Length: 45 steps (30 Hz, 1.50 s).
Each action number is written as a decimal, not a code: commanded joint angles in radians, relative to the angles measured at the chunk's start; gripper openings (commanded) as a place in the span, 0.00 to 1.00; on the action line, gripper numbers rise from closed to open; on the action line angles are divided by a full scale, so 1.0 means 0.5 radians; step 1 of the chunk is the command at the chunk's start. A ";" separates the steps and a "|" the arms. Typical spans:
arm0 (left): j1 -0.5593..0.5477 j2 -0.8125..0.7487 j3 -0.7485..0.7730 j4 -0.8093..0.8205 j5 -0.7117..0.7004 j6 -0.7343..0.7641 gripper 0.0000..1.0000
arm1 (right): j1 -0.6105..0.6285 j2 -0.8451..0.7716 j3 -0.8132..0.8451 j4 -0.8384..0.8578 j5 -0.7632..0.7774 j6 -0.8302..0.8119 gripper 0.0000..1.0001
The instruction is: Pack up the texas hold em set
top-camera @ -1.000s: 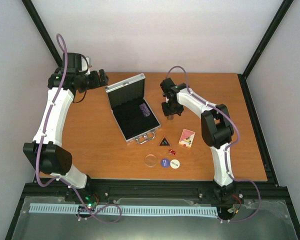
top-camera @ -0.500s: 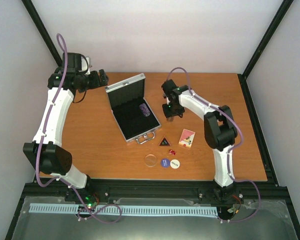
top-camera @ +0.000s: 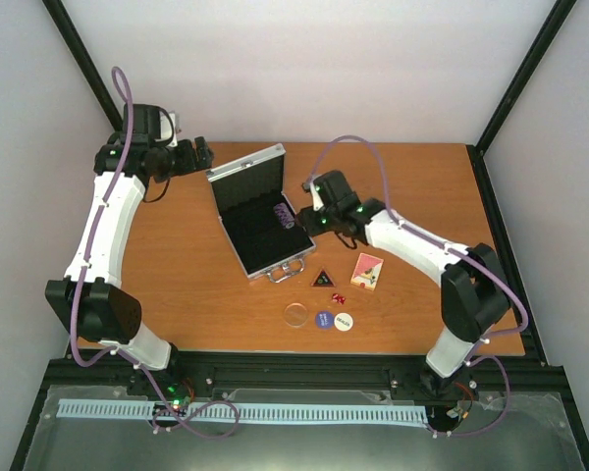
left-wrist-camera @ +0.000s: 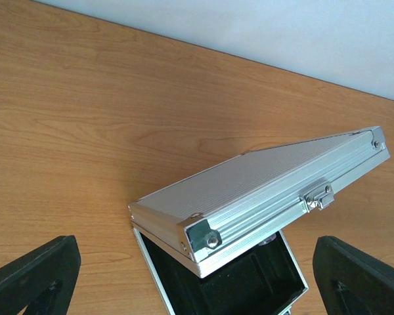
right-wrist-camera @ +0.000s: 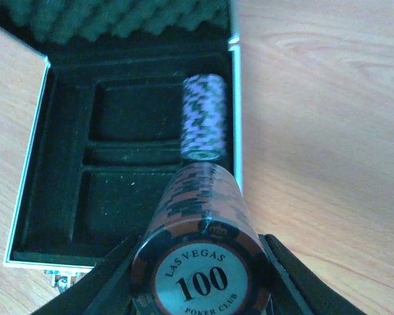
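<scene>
The silver case [top-camera: 238, 178] lies open on the table, its black foam tray [right-wrist-camera: 125, 190] holding one purple chip stack [right-wrist-camera: 203, 117] on its side along the right edge. My right gripper [right-wrist-camera: 203, 285] is shut on an orange-and-black chip stack [right-wrist-camera: 200, 230] marked 100, held just above the tray's near right corner [top-camera: 304, 218]. My left gripper [left-wrist-camera: 197, 289] stands wide open behind the raised lid [left-wrist-camera: 262, 193], touching nothing. On the table in front lie the black triangle [top-camera: 322, 279], pink-orange card box [top-camera: 366, 272], red dice [top-camera: 339, 297], and clear [top-camera: 295, 314], blue [top-camera: 323, 319] and white [top-camera: 345, 321] discs.
Bare wood lies to the left of the case [top-camera: 177, 255] and at the far right [top-camera: 442, 186]. White walls and black frame posts [top-camera: 515, 78] bound the table. The case's latches [top-camera: 290, 270] point toward the loose pieces.
My right gripper closed on the orange chip stack right of the case, then swung left with it to the tray's right edge. The left arm stayed still.
</scene>
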 commanded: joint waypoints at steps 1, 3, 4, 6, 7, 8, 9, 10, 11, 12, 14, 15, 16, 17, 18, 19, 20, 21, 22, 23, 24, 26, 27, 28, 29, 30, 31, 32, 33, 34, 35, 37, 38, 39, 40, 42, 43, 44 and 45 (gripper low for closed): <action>-0.005 -0.017 0.002 0.029 -0.017 -0.020 1.00 | 0.138 0.009 -0.237 0.591 0.185 0.000 0.03; -0.006 -0.012 -0.003 0.035 -0.005 -0.025 1.00 | 0.163 0.028 -0.314 0.773 0.290 0.011 0.03; -0.004 -0.008 -0.005 0.034 0.003 -0.029 1.00 | 0.163 0.040 -0.343 0.819 0.342 0.021 0.03; -0.004 -0.004 -0.015 0.038 0.017 -0.035 1.00 | 0.164 0.066 -0.377 0.931 0.430 0.033 0.03; -0.005 -0.003 -0.018 0.039 0.023 -0.035 1.00 | 0.162 0.078 -0.383 0.976 0.457 0.031 0.03; -0.004 -0.004 -0.024 0.037 0.029 -0.036 1.00 | 0.163 0.092 -0.386 1.026 0.474 0.026 0.03; -0.003 -0.004 -0.029 0.036 0.031 -0.033 1.00 | 0.165 0.113 -0.378 1.058 0.479 0.018 0.03; -0.004 -0.007 -0.036 0.036 0.032 -0.027 1.00 | 0.164 0.128 -0.375 1.081 0.480 0.014 0.03; -0.004 -0.007 -0.044 0.036 0.032 -0.022 1.00 | 0.162 0.144 -0.373 1.107 0.481 0.016 0.03; -0.005 -0.009 -0.048 0.033 0.029 -0.019 1.00 | 0.162 0.159 -0.373 1.129 0.474 0.016 0.03; -0.004 -0.012 -0.060 0.032 0.033 -0.014 1.00 | 0.163 0.185 -0.375 1.163 0.451 0.028 0.03; -0.005 -0.012 -0.066 0.031 0.037 -0.013 1.00 | 0.163 0.197 -0.377 1.181 0.430 0.036 0.03; -0.005 -0.012 -0.069 0.028 0.040 -0.009 1.00 | 0.163 0.208 -0.383 1.198 0.412 0.049 0.03; -0.005 -0.012 -0.071 0.028 0.038 -0.006 1.00 | 0.164 0.221 -0.387 1.206 0.397 0.061 0.03; -0.005 -0.012 -0.075 0.027 0.039 0.001 1.00 | 0.166 0.234 -0.390 1.211 0.390 0.070 0.03; -0.003 -0.014 -0.078 0.023 0.038 0.004 1.00 | 0.169 0.244 -0.397 1.221 0.388 0.079 0.03; -0.003 -0.015 -0.082 0.022 0.035 0.007 1.00 | 0.172 0.251 -0.408 1.233 0.388 0.086 0.03; -0.004 -0.015 -0.085 0.023 0.031 0.008 1.00 | 0.176 0.257 -0.416 1.246 0.390 0.096 0.03; -0.003 -0.015 -0.089 0.022 0.033 0.010 1.00 | 0.178 0.265 -0.419 1.256 0.389 0.107 0.03; -0.004 -0.018 -0.091 0.021 0.033 0.009 1.00 | 0.182 0.273 -0.416 1.257 0.389 0.116 0.03; -0.004 -0.017 -0.098 0.026 0.038 0.013 1.00 | 0.193 0.295 -0.410 1.264 0.397 0.128 0.03; -0.005 -0.015 -0.098 0.026 0.038 0.013 1.00 | 0.203 0.314 -0.401 1.271 0.400 0.136 0.03; -0.005 -0.011 -0.098 0.024 0.039 0.013 1.00 | 0.206 0.322 -0.400 1.279 0.398 0.138 0.03; -0.005 -0.007 -0.096 0.024 0.045 0.012 1.00 | 0.209 0.330 -0.397 1.290 0.397 0.142 0.03; -0.004 -0.005 -0.096 0.026 0.048 0.009 1.00 | 0.210 0.343 -0.390 1.298 0.397 0.146 0.03; -0.003 -0.002 -0.096 0.028 0.052 0.006 1.00 | 0.213 0.358 -0.380 1.299 0.395 0.146 0.03; -0.004 -0.001 -0.096 0.028 0.057 0.004 1.00 | 0.213 0.375 -0.368 1.298 0.393 0.147 0.03; -0.004 0.001 -0.097 0.028 0.059 0.003 1.00 | 0.213 0.389 -0.359 1.293 0.396 0.147 0.03; -0.005 -0.001 -0.100 0.032 0.064 0.005 1.00 | 0.216 0.403 -0.357 1.295 0.397 0.148 0.03; -0.004 -0.001 -0.103 0.032 0.062 0.003 1.00 | 0.216 0.415 -0.354 1.303 0.401 0.148 0.03; -0.003 -0.003 -0.106 0.032 0.059 0.003 1.00 | 0.217 0.425 -0.360 1.322 0.407 0.155 0.03; -0.004 -0.007 -0.117 0.037 0.056 0.005 1.00 | 0.217 0.432 -0.392 1.366 0.432 0.163 0.03; -0.003 -0.005 -0.124 0.038 0.052 0.006 1.00 | 0.217 0.434 -0.411 1.406 0.445 0.170 0.03; -0.003 -0.006 -0.128 0.038 0.050 0.006 1.00 | 0.217 0.443 -0.423 1.437 0.460 0.173 0.03; -0.004 -0.005 -0.132 0.038 0.050 0.003 1.00 | 0.217 0.458 -0.433 1.472 0.469 0.177 0.03; -0.005 -0.002 -0.141 0.039 0.055 0.004 1.00 | 0.217 0.495 -0.443 1.509 0.479 0.194 0.03; -0.005 -0.001 -0.141 0.037 0.058 0.002 1.00 | 0.217 0.516 -0.456 1.527 0.480 0.209 0.03; -0.003 0.002 -0.142 0.038 0.061 -0.003 1.00 | 0.217 0.538 -0.468 1.543 0.480 0.226 0.03; -0.003 0.002 -0.142 0.039 0.065 -0.004 1.00 | 0.217 0.560 -0.481 1.556 0.482 0.247 0.03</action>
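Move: The right gripper already holds the brown chip stack; the free part of the case's right-hand slot lies about 5 cm to its left, 3 cm ahead and 12 cm below. The purple chip stack is in line beyond, some 8 cm ahead and 6 cm left. The case handle lies 6 cm left and 5 cm back, the triangular marker 3 cm right and 7 cm back. From the idle left gripper, the slot is roughly 20 cm right, 2 cm back and 26 cm down. Bring the right gripper down about 8 cm and left 4 to 5 cm towards the slot, keeping its grip on the brown stack: drop quickly while drawing slightly back, then reach forward about 4 cm towards the purple stack, tilting the fingers up about 10 degrees, and settle lower. Let the open left gripper sink some 3 cm. ##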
